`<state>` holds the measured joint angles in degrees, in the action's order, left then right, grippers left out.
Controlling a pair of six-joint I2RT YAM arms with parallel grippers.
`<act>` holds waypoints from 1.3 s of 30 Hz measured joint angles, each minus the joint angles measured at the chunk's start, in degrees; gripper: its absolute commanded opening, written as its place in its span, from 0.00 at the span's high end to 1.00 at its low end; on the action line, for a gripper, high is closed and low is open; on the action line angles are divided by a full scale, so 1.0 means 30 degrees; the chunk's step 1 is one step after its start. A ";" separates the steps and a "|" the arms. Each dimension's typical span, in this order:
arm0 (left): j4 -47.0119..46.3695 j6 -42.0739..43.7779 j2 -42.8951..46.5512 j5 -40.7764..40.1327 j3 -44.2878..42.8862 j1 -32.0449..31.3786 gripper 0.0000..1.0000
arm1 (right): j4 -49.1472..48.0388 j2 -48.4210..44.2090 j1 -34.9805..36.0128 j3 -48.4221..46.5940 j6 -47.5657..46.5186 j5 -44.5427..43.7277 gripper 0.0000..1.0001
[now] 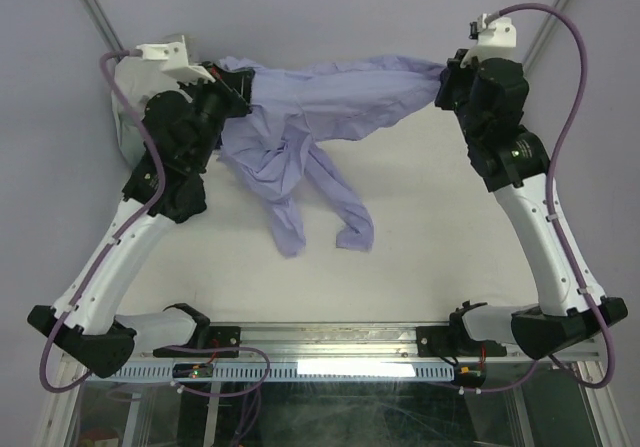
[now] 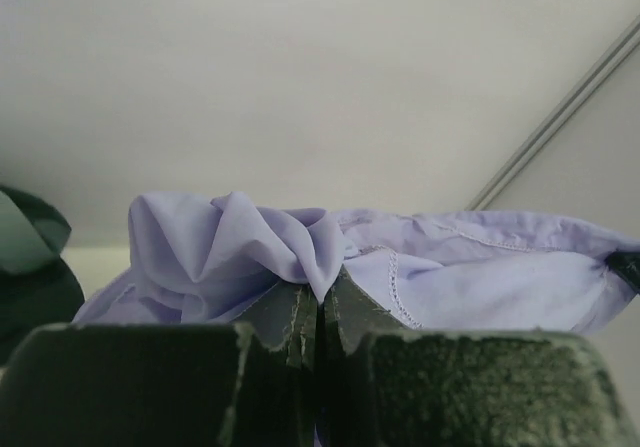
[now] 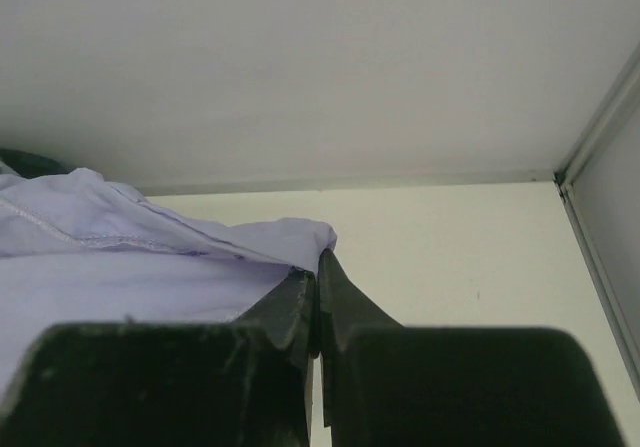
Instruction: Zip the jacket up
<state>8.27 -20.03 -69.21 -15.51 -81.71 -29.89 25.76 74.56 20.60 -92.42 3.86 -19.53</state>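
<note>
The lavender jacket [image 1: 320,102] hangs stretched between both grippers at the far side of the table, its sleeves [image 1: 300,207] drooping toward the middle. My left gripper [image 1: 235,85] is shut on the jacket's left end; the left wrist view shows bunched fabric [image 2: 300,242] pinched at the tips of my left gripper [image 2: 320,292]. My right gripper [image 1: 443,85] is shut on the right end; in the right wrist view a fabric corner [image 3: 290,237] sits at the closed tips of my right gripper [image 3: 318,267]. The zipper is not visible.
The white table [image 1: 430,217] ends at grey walls at the back and sides. A dark green and white garment [image 2: 30,257] lies at the far left by the left arm. A metal rail [image 1: 330,342] runs along the near edge between the arm bases.
</note>
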 measured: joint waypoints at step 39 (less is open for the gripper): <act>0.2892 -0.4095 0.1253 0.4991 1.1074 0.2710 0.27 | 0.1953 0.6200 -0.3920 0.2171 0.1566 0.3242 0.35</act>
<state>16.95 -32.32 -65.45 -0.54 -48.49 -21.76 31.62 93.17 8.84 -85.91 8.56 -9.80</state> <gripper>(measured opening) 0.716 0.622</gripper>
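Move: Both hands already pinch the jacket and hold it stretched high between them. Its landing place, the middle of the table, is about 16 cm to the left hand's right, 2 cm back and 42 below. From the right hand that place is some 16 cm to the left, 4 cm back and 39 below. The grey-green cloth lies about 18 cm ahead of the left hand, 28 to its left and 38 lower. Both hands first lift about 3 cm and draw back about 4; the left then opens and lets go of its edge near that height, and sinks to end 28 cm below its start, its fingers tipping down some 40 degrees. The right keeps its grip as it sinks and swings about 14 cm forward and 9 to the right, trailing the jacket out over the table, then opens too and lets go, dropping further while drawing back and left, with its fingers tilting down. ##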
